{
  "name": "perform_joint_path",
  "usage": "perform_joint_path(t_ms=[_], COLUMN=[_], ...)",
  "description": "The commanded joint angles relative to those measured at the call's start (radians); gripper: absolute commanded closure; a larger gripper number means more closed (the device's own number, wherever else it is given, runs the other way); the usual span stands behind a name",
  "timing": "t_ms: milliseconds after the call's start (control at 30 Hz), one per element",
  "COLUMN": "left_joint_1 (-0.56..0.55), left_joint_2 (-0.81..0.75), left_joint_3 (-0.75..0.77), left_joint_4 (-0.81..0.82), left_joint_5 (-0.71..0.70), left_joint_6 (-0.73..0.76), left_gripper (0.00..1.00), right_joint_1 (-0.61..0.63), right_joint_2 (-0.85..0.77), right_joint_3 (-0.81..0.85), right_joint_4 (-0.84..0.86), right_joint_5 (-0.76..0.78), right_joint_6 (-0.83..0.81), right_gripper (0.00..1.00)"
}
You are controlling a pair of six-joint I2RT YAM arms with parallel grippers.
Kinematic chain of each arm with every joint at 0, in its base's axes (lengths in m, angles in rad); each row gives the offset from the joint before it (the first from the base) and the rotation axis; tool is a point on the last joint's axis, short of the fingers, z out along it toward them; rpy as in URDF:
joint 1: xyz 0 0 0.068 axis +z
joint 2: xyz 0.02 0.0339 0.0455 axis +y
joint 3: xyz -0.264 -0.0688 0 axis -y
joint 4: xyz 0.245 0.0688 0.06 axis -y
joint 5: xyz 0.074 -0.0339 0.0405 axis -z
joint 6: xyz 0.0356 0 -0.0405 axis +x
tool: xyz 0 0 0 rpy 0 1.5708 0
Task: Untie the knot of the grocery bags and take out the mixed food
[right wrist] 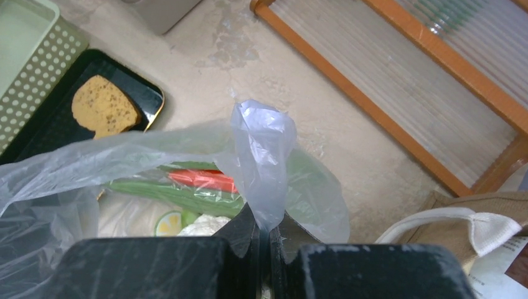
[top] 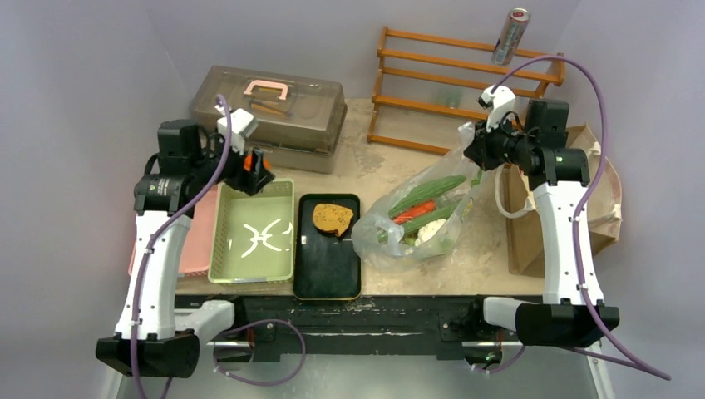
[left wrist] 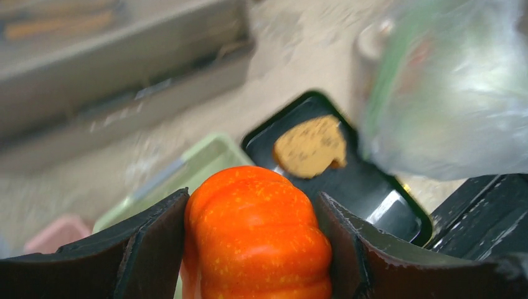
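Observation:
My left gripper hangs over the far edge of the green basket, shut on an orange-red ribbed tomato that fills the space between both fingers. My right gripper is shut on a bunched edge of the transparent plastic bag, holding it up above the table. The bag still holds a cucumber, a carrot and cauliflower. One toast slice lies on the black tray. The brown paper bag lies behind my right arm, its white handle showing.
A grey-brown lidded case stands at the back left. A wooden rack with a silver can on top is at the back right. A pink tray sits left of the green basket.

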Motion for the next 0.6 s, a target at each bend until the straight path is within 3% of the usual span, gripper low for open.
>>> perform_joint_path(t_ms=[0,233,567], left_joint_1=[0.193,0.448,0.643], left_joint_2=[0.001,0.123,0.410], left_joint_3=[0.002,-0.069,-0.057], left_joint_4=[-0.294,-0.383,-0.293], left_joint_5=[-0.028,-0.171,-0.315], left_joint_6=[0.160,0.343,0.329], left_gripper=[0.55,0.53,0.51], right_joint_1=[-0.005,-0.002,0.027], right_joint_2=[-0.042,-0.061,0.006], right_joint_3=[-0.074,-0.169,-0.093], right_joint_4=[0.003,-0.015,-0.134], right_joint_5=[-0.038,-0.050,-0.062], right_joint_6=[-0.058,-0.102,-0.143], right_gripper=[1.00,1.00,1.00])
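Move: The pink basket, where the left hand's orange vegetable is being taken, lies about 27 cm to its left, 3 cm back and some 28 below. The green basket is 5 cm left and 3 back, the bread on the dark tray 18 cm right and 1 back, both about as low. From the right hand, pinching the plastic bag's rim, the bag's body is roughly 12 cm left, 7 back and 28 below. Sweeping left and down together, about 21 cm across and 17 down, the left arm carries the gripped orange vegetable past the green basket to above the pink one, fingertips tipping steeply downward and swinging counter-clockwise. Meanwhile the right hand keeps its pinch on the bag's rim and lowers it some 6 cm, easing back slightly. ##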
